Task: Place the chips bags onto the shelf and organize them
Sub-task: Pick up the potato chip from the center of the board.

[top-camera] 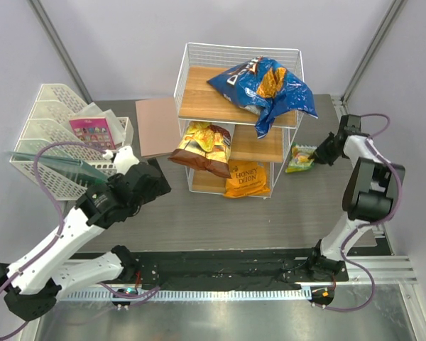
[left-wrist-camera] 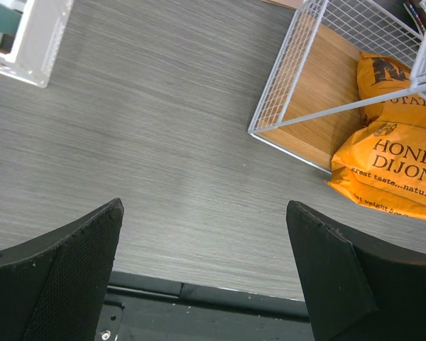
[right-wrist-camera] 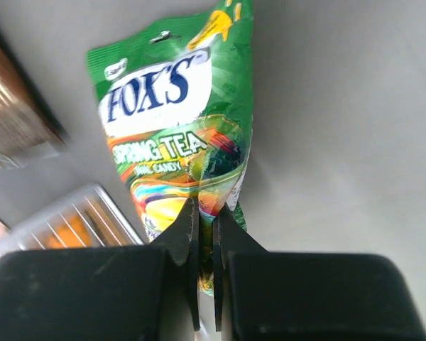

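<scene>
The shelf (top-camera: 199, 99) stands mid-table. A blue Doritos bag (top-camera: 270, 85) lies on its top board. From the middle tier a dark brown bag (top-camera: 202, 149) sticks out to the left. An orange Honey Dijon bag (top-camera: 245, 179) rests at the bottom, half out of the front (left-wrist-camera: 394, 167). Right of the shelf, my right gripper (top-camera: 318, 155) is shut on the bottom edge of the small green-yellow bag (top-camera: 299, 159); the wrist view shows the jaws (right-wrist-camera: 206, 213) pinching its crumpled seam (right-wrist-camera: 174, 121). My left gripper (left-wrist-camera: 206, 213) is open over bare table, left of the shelf corner (left-wrist-camera: 305, 92).
A white mesh file tray (top-camera: 50, 142) with a pink card packet (top-camera: 92, 131) sits at the far left. A flat brown panel (top-camera: 156, 124) lies beside the shelf's left side. A black strip runs along the near table edge (top-camera: 220, 266).
</scene>
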Robot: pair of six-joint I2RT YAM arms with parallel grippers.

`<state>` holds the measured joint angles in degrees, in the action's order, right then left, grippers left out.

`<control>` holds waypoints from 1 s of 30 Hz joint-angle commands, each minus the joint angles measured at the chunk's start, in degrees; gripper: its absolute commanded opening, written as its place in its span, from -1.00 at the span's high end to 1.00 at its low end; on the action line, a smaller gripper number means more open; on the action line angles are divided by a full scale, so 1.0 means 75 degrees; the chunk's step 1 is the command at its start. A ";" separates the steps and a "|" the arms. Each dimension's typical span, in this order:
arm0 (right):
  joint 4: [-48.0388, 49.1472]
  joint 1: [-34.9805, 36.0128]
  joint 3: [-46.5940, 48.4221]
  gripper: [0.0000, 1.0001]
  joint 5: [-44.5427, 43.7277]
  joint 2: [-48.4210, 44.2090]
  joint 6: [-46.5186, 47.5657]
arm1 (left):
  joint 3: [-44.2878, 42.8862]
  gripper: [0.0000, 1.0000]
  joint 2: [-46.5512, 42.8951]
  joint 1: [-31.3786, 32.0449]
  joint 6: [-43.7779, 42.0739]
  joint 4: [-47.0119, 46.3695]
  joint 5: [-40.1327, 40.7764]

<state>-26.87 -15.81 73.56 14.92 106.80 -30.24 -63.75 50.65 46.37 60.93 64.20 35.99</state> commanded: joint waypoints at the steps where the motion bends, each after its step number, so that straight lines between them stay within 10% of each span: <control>1: -0.1619 0.0069 -0.0794 0.98 -0.1098 -0.1978 0.0036 | 0.0120 -0.94 0.0569 -0.0030 -0.0611 -0.1048 -0.0251; 18: -0.2299 0.0397 -0.2835 0.98 -0.0700 -0.5192 -0.1464 | 0.0332 -0.97 0.1332 -0.0757 -0.1560 -0.1987 -0.1693; 30: -0.4607 0.2892 -0.2426 0.98 -0.0770 -0.5967 -0.2613 | 0.0776 -0.98 0.1156 -0.0827 -0.1397 -0.2350 -0.2348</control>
<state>-54.43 2.17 51.94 7.79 64.36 -45.32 -58.98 60.84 40.71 50.52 49.08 21.30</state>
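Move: The candy bag is already pinched in my right hand. The shelf's near right foot lies some 15 cm back and 25 cm to the left of that hand, about 5 cm lower. The orange chips bag on the bottom tier is about 11 cm back, 34 cm left and level in height; the blue bag on top is about 4 cm back, 32 cm left and 40 cm up. From my left hand, that foot is roughly 8 cm ahead, 48 cm right and 22 cm below. Keeping my shut grip on the candy bag's end, I swing my right hand back about 20 cm, quickly at first, and increasingly left as well, towards the shelf's near right foot, rising a little and tipping the fingers down about 10 degrees late on. Meanwhile my empty left hand, still wide open, eases right and down and a bit forward towards the shelf, turning slightly clockwise. ##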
